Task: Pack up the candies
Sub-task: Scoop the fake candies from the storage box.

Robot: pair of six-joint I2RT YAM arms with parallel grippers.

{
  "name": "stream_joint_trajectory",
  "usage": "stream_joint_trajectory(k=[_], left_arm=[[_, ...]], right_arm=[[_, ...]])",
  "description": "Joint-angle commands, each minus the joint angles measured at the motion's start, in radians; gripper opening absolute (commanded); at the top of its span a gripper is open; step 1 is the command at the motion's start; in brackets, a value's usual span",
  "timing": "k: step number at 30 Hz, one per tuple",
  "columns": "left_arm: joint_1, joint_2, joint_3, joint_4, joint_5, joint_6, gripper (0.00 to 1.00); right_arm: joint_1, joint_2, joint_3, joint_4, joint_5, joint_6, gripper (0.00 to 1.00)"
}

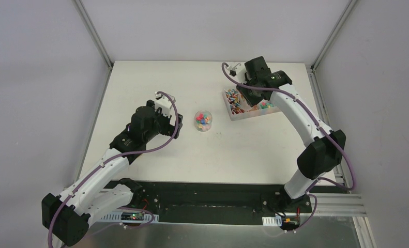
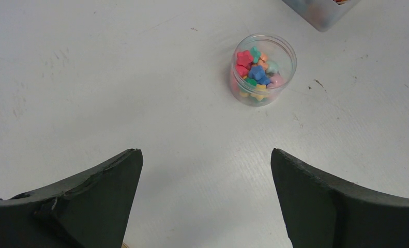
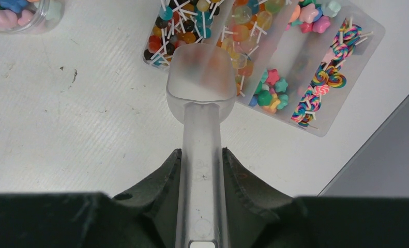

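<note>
The candies (image 2: 256, 70), small star shapes in pink, blue, green and orange, part-fill a clear round jar (image 2: 263, 70) standing open on the white table; the jar (image 1: 203, 120) is mid-table. More star candies (image 3: 272, 90) lie in a clear compartment tray (image 3: 336, 112). My right gripper (image 3: 202, 152) is shut on the handle of a frosted plastic scoop (image 3: 201, 72), whose bowl hangs over the tray's near-left compartment of lollipops and looks empty. My left gripper (image 2: 206, 155) stands open, with nothing between its fingers, a short way short of the jar.
The tray (image 1: 232, 116) sits at the back right, near the table's right edge and the grey enclosure wall. Its other compartments hold round lollipops (image 3: 181, 26) and swirl lollipops (image 3: 321, 82). Bare table lies between the left gripper and the jar.
</note>
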Motion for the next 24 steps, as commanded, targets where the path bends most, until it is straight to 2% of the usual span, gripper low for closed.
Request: stream_joint_trajectory(k=[1,12,24], left_arm=[[0.002,-0.015,0.004,0.023,-0.015,0.005,0.99],[0.002,-0.029,0.002,0.023,-0.035,0.010,0.99],[0.002,-0.035,0.002,0.023,-0.039,0.011,0.99]], right_arm=[[0.033,0.043,0.043,-0.012,0.021,0.030,0.00],[0.100,0.152,-0.008,0.050,0.059,0.076,0.00],[0.104,0.041,-0.249,0.227,0.087,0.117,0.00]])
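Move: The lollipops in the candy tray's leftmost compartment lie about 12 cm ahead of the right hand, 5 cm to its left and 18 cm below; that hand already holds the scoop. The orange lollipops' compartment is some 7 cm to the right of them and 1 cm farther out. The round storage box, partly filled, stands 15 cm to their left and 10 cm nearer. From the left hand, the lollipops are about 21 cm ahead and 31 cm right, 17 cm below. The lollipops in the tray's left compartment get the scoop: the right hand, keeping its grip on the handle, sinks about 6 cm while shifting some 3 cm left. The leftward part comes in the first half; then it goes almost straight down, the wrist nearly steady, so that the bowl dips in over the near wall and meets the candies. ##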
